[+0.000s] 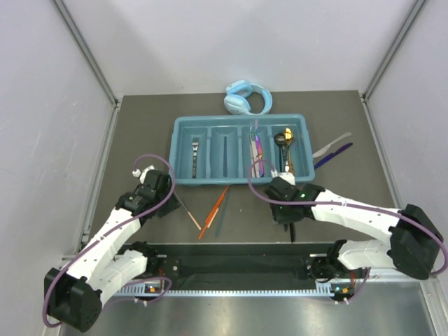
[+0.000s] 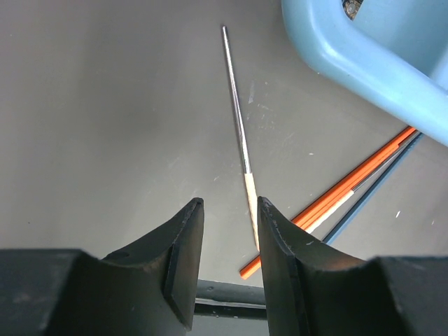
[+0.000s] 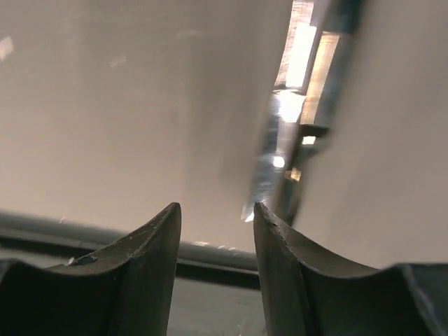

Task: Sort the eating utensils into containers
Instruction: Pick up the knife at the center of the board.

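The teal tray (image 1: 180, 150) holds a silver fork (image 1: 194, 150), a purple knife (image 1: 257, 149) and a gold spoon (image 1: 283, 139) in separate compartments. Orange chopsticks (image 1: 214, 208) (image 2: 350, 185) lie in front of it, beside a silver chopstick with a cream end (image 1: 189, 211) (image 2: 240, 126). My left gripper (image 1: 166, 203) (image 2: 229, 203) is open and empty, its right finger next to that cream end. My right gripper (image 1: 287, 214) (image 3: 217, 206) is open over a dark shiny utensil (image 1: 292, 231) (image 3: 276, 157), which lies just past its right finger.
Light blue headphones (image 1: 246, 98) lie behind the tray. A silver utensil (image 1: 333, 145) and a dark blue one (image 1: 336, 155) rest to the right of the tray. A blue chopstick (image 2: 374, 190) lies along the orange ones. The black base rail (image 1: 231, 262) runs along the near edge.
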### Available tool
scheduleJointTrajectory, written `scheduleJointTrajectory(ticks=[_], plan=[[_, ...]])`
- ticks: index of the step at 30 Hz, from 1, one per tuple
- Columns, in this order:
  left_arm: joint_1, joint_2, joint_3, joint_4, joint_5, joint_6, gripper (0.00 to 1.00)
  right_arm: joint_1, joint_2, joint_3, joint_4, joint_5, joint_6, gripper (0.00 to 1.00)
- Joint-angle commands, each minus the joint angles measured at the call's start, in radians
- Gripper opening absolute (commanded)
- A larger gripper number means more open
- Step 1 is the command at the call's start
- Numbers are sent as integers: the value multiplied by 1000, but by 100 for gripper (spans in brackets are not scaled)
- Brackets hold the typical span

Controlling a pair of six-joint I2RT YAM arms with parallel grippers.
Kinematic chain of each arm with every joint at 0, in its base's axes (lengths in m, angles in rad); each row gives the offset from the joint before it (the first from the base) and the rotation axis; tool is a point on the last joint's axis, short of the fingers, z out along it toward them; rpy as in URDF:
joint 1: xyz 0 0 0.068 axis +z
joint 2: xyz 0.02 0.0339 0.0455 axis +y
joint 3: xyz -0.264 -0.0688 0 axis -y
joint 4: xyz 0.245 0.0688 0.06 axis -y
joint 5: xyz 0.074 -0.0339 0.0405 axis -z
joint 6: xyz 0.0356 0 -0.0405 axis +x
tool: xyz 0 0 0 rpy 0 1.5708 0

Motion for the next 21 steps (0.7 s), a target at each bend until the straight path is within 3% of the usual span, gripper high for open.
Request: scheduleJointTrajectory(ticks=[1, 5, 12, 21], plan=[[2, 0, 3, 20, 0, 6, 42, -97, -132, -57, 26, 51, 75, 46], [1, 12, 0, 28, 6, 11, 42, -167, -148, -93, 32, 60, 57, 46], [2, 2, -2, 26, 8, 11, 42, -195, -92, -166, 89, 78, 77, 45], [2, 11, -5, 32, 14, 13, 41, -259, -142, -242, 157, 80, 132, 42]])
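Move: The black serrated knife lies with its middle about 5 cm to the right of my right hand, some 3 cm ahead and 6 cm below, running roughly forward and back. The silver knife is beside it, only about 3 cm right of my hand and 4 cm ahead. The blue tray's middle is some 22 cm ahead and 12 cm left. From my left hand, the black knife is about 39 cm right, 4 cm back and 8 cm lower. I swing my open right hand about 6.5 cm to the right, first nearly level and drifting slightly forward, across the silver knife; then I also sink some 3.5 cm towards the black knife. On the way I turn the wrist some 20 degrees clockwise, bringing the fingers either side of the black knife's near part, the left fingertip over the gap between the two knives. ##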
